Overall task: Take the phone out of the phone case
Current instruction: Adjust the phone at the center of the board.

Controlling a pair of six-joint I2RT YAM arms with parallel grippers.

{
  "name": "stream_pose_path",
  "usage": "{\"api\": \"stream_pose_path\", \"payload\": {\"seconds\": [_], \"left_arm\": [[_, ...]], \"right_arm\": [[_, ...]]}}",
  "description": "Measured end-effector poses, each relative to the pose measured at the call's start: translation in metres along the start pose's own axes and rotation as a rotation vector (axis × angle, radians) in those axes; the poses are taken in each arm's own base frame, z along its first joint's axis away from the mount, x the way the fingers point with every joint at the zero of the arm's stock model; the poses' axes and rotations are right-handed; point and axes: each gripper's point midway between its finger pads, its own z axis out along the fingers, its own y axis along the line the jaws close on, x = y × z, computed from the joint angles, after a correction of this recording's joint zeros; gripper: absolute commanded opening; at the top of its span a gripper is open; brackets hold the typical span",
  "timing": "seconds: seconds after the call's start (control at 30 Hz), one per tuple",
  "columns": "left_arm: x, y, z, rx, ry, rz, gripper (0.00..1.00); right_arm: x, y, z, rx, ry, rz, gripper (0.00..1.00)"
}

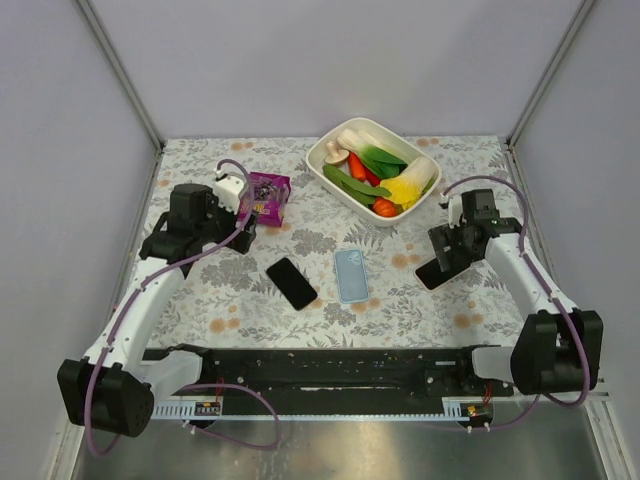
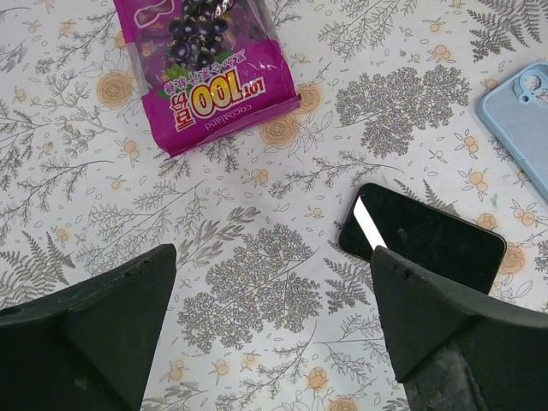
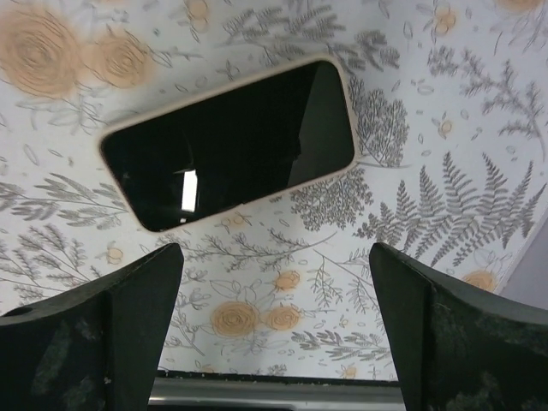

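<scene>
A black phone in a thin beige case [image 3: 229,145] lies flat on the floral cloth at the right, and it also shows in the top view [image 1: 436,272]. My right gripper [image 3: 274,330] hovers open just above it, partly covering it in the top view [image 1: 447,252]. A second, bare black phone [image 1: 291,283] lies at the centre, and it also shows in the left wrist view [image 2: 424,235]. A light blue case [image 1: 351,275] lies beside it, its edge showing in the left wrist view [image 2: 518,120]. My left gripper [image 2: 274,330] is open and empty, left of the bare phone in the top view [image 1: 240,226].
A purple snack packet [image 1: 266,194] lies close to the left gripper, and it also shows in the left wrist view [image 2: 201,68]. A white dish [image 1: 332,147] of toy vegetables stands at the back centre. The near table edge [image 3: 274,392] is close under the right gripper.
</scene>
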Motion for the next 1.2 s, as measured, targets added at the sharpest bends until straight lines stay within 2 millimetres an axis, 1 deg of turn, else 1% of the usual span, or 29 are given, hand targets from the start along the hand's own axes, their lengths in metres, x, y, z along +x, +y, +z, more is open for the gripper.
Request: {"api": "stream_pose_path", "payload": {"seconds": [0.1,0.2,0.3,0.47,0.6,0.73,0.97,1.07,1.2], "left_arm": [[-0.003,0.000,-0.005,-0.011,-0.017,-0.011,0.99],[-0.007,-0.001,-0.010,-0.014,-0.036,-0.024,0.99],[-0.009,-0.001,-0.013,-0.016,-0.048,-0.029,0.99],[-0.009,-0.004,-0.015,-0.006,-0.052,-0.032,0.99],[-0.009,-0.007,-0.014,0.010,-0.050,-0.040,0.99],[-0.006,-0.009,-0.013,0.021,-0.038,-0.045,0.99],[-0.005,-0.010,-0.011,0.030,-0.031,-0.047,0.99],[-0.004,-0.010,-0.010,0.033,-0.028,-0.049,0.99],[-0.002,-0.011,-0.008,0.037,-0.015,-0.051,0.99]], "right_arm": [[0.022,-0.010,0.011,-0.019,0.091,0.035,0.99],[0.035,-0.008,0.021,-0.053,0.151,0.020,1.00],[0.048,-0.005,0.029,-0.089,0.193,-0.035,1.00],[0.058,-0.009,0.037,-0.135,0.228,-0.125,1.00],[0.069,-0.012,0.049,-0.168,0.283,-0.199,0.99],[0.072,-0.022,0.062,-0.198,0.323,-0.234,1.00],[0.060,-0.039,0.079,-0.211,0.318,-0.305,1.00],[0.059,-0.039,0.085,-0.237,0.318,-0.331,1.00],[0.059,-0.038,0.086,-0.261,0.315,-0.360,1.00]]}}
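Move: The phone I'm going for, the black-faced one with the pale rim, lies roughly 3 cm ahead of my right hand, neither left nor right of it, and about 10 cm below. On the same table level the light-blue phone case is some 27 cm to my right hand's left and 1 cm farther out. The vegetable basket sits about 32 cm ahead and 20 cm left. From my left hand that phone is roughly 54 cm to the right, 3 cm ahead and 19 cm down. I lower my open right hand about 10 cm towards the pale-rimmed phone, drifting some 5 cm right, drawing back a little at first and then coming forward again. On the way I tip the fingers to point nearly straight down and turn counter-clockwise about 20 degrees, lining up with the phone's near long edge by its right end. The fingers stay wide open; contact can't be seen. ##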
